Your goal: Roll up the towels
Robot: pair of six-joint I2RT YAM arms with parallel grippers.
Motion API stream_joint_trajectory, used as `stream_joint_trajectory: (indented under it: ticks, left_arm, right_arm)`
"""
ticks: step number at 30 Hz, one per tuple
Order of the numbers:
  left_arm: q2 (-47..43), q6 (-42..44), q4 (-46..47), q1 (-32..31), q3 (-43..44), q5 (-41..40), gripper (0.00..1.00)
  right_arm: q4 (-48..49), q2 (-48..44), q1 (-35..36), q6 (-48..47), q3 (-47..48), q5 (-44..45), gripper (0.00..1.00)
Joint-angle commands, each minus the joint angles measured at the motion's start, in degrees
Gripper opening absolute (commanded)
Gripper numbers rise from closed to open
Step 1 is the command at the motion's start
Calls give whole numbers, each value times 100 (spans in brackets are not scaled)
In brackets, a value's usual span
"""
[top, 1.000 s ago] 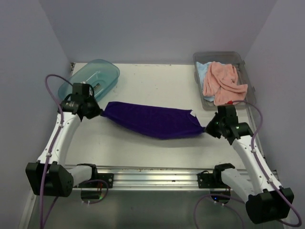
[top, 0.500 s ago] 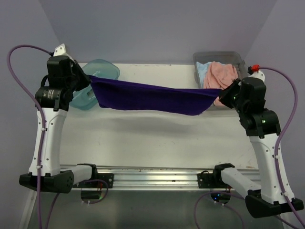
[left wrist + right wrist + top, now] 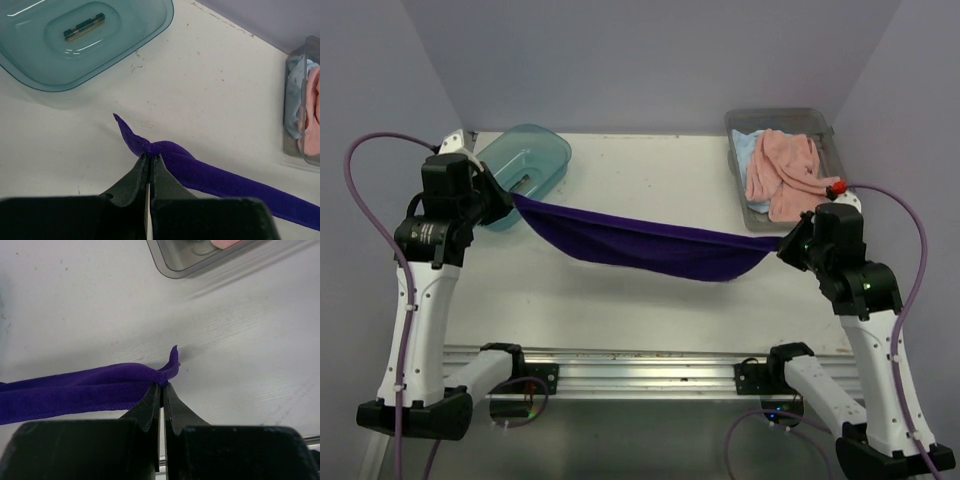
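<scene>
A dark purple towel hangs stretched above the table between my two arms, sagging in the middle. My left gripper is shut on its left corner. My right gripper is shut on its right corner. In the left wrist view the purple towel runs off to the right; in the right wrist view the purple towel runs off to the left. A salmon pink towel and a light blue towel lie bunched in the grey bin.
A teal translucent tub stands upright at the back left, close behind my left gripper. The clear grey bin stands at the back right, just beyond my right gripper. A metal rail runs along the near edge.
Both arms lifted the purple towel off the table and pulled it taut high up. They have since come down and toward the near side, and the towel sags more.
</scene>
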Motion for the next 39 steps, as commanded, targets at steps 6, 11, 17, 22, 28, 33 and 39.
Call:
stream_joint_trajectory:
  ticks: [6,11,17,22,28,33,39]
  left_arm:
    - [-1053,200,-490,22,715,-76,0]
    - [-1572,69,-710,-31,839,-129,0]
    - [-1889,-11,-1131,-31,1050,-296,0]
    - [-1776,-72,-1395,-31,656,-603,0]
    - [-1038,-108,-458,-31,-943,-402,0]
    - [610,-134,879,-22,-1815,-692,0]
    - [2221,-230,1355,-22,-1350,-858,0]
  right_arm:
    - [-904,-683,-18,-374,1303,-71,0]
    - [-1678,-859,-18,-533,2191,-9,0]
    - [-2654,-965,-18,-445,2701,-61,0]
    - [-2507,-1044,-18,-68,1774,-361,0]
    - [-988,-325,-18,-85,183,-194,0]
    - [847,1361,-18,-251,-278,174,0]
    - [1756,3594,-18,-427,258,457,0]
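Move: Both grippers already pinch the purple towel, one upper corner each, with the cloth slung in the air between them. The bare table spot for laying it is some 25 cm right, 5 cm back and 29 cm below the left hand; from the right hand, about 28 cm left, 2 cm ahead and 24 cm below. The teal bin sits roughly 24 cm ahead and 15 cm left of the left hand; the grey bin about 34 cm ahead and 19 cm right of the right hand. Keep both pinches shut and flick the towel out: swing both grippers back and up together, a good 10 cm each way, fingertips tipping up some 20 degrees. Then sweep them quickly forward and down towards the table, left about 30 cm down, right about 26 cm, tipping the fingers down again by 40 to 50 degrees, with the towel's upper edge still held. ##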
